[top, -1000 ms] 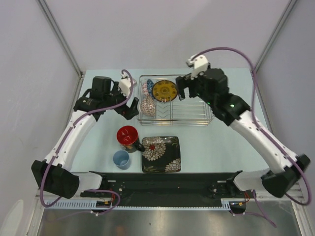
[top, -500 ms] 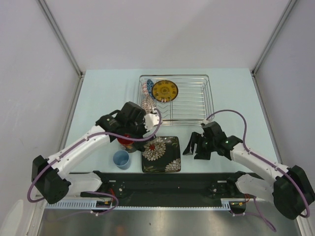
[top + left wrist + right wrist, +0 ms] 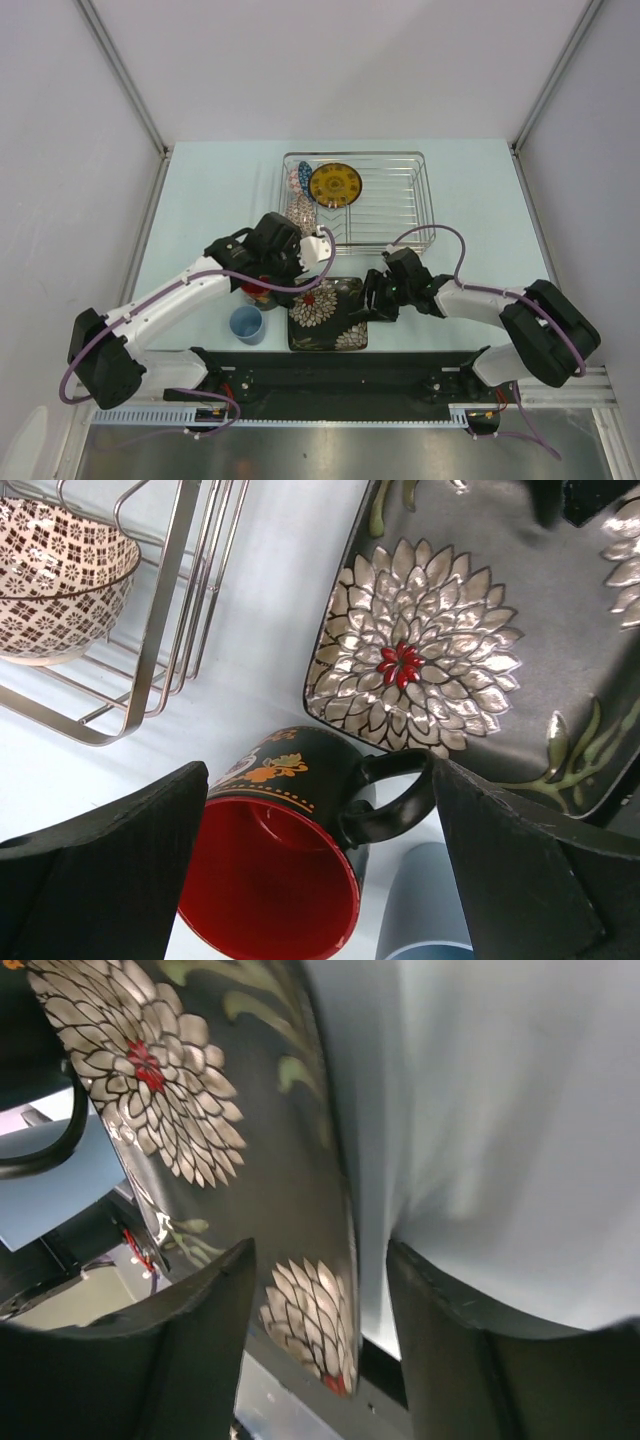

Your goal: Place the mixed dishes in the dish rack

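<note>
The black mug (image 3: 290,850), red inside, stands upright between the fingers of my open left gripper (image 3: 320,870); its handle is near the right finger. In the top view the left gripper (image 3: 265,278) covers most of the mug (image 3: 256,293). My right gripper (image 3: 320,1345) is closing and straddles the right rim of the dark square plate (image 3: 230,1150), with a gap on each side. From above, the right gripper (image 3: 373,299) sits at the plate's (image 3: 325,312) right edge. The light-blue cup (image 3: 246,324) stands near the mug. The dish rack (image 3: 400,190) holds the yellow plate (image 3: 334,184) and two bowls (image 3: 300,212).
The pinkish patterned bowl (image 3: 55,580) leans in the rack's near left corner (image 3: 160,630), close to my left gripper. The black rail (image 3: 340,365) runs along the table's near edge just below the plate. Grey walls close in both sides.
My right arm came down from the rack to the plate's right edge and its jaws narrowed. My left arm swung from beside the rack to over the mug.
</note>
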### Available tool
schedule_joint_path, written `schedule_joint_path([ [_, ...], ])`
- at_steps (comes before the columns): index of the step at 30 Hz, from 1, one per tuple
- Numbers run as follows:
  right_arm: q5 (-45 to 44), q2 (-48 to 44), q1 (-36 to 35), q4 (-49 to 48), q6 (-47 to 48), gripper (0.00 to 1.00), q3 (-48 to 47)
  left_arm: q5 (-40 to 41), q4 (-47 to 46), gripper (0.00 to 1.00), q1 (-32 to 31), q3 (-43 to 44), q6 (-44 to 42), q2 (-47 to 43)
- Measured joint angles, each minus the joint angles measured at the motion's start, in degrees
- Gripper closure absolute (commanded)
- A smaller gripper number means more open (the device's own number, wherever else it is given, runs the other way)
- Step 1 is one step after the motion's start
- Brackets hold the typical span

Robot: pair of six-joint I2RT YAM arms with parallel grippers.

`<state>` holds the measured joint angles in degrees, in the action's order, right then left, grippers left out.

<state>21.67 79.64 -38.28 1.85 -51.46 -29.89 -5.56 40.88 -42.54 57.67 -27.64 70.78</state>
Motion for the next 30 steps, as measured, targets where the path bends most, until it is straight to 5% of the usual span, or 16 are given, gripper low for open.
schedule_joint_path([
  [8,-1.01,2.99,-2.40,-4.35,-0.79,0.60,-0.07,1.53,-1.03,0.00,-0.02,-0.98,-0.92,-0.02],
  [14,-1.51,5.49,-3.02,-4.11,-0.90,1.00,-1.14,2.69,-1.01,0.00,-0.07,-0.98,-0.96,-0.31],
  [24,-2.49,3.48,-4.44,-3.28,-0.66,1.00,-2.95,4.37,-0.96,0.00,-0.09,-0.98,-0.98,-2.43],
  [30,-8.26,-7.10,-2.95,8.07,3.63,1.00,-3.04,4.83,-1.46,0.00,1.20,-0.87,-0.63,-3.17],
])
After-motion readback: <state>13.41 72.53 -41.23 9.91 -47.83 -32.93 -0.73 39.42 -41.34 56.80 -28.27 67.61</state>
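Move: The square flower plate lies with its right rim between the right hand's open fingers; its middle is about 9 cm to the left, level in reach and some 2 cm lower. From the right hand the red-lined mug stands about 25 cm left and 6 cm farther out, the blue cup about 28 cm left and 3 cm nearer; the dish rack's middle is roughly 25 cm ahead and 3 cm left. From the left hand, the plate is about 9 cm right, 6 cm back, 13 cm below. The right fingers close from a bit over half open and pinch the square plate's right rim, while the hand edges about 2.5 cm left onto the plate and sinks just over 1 cm. With the rim gripped, the hand then rises nearly 4 cm and draws some 3.5 cm back to the right, its fingers tilting up by under 10 degrees. The empty left hand, still wide open, eases about 2 cm forward-left and up. ##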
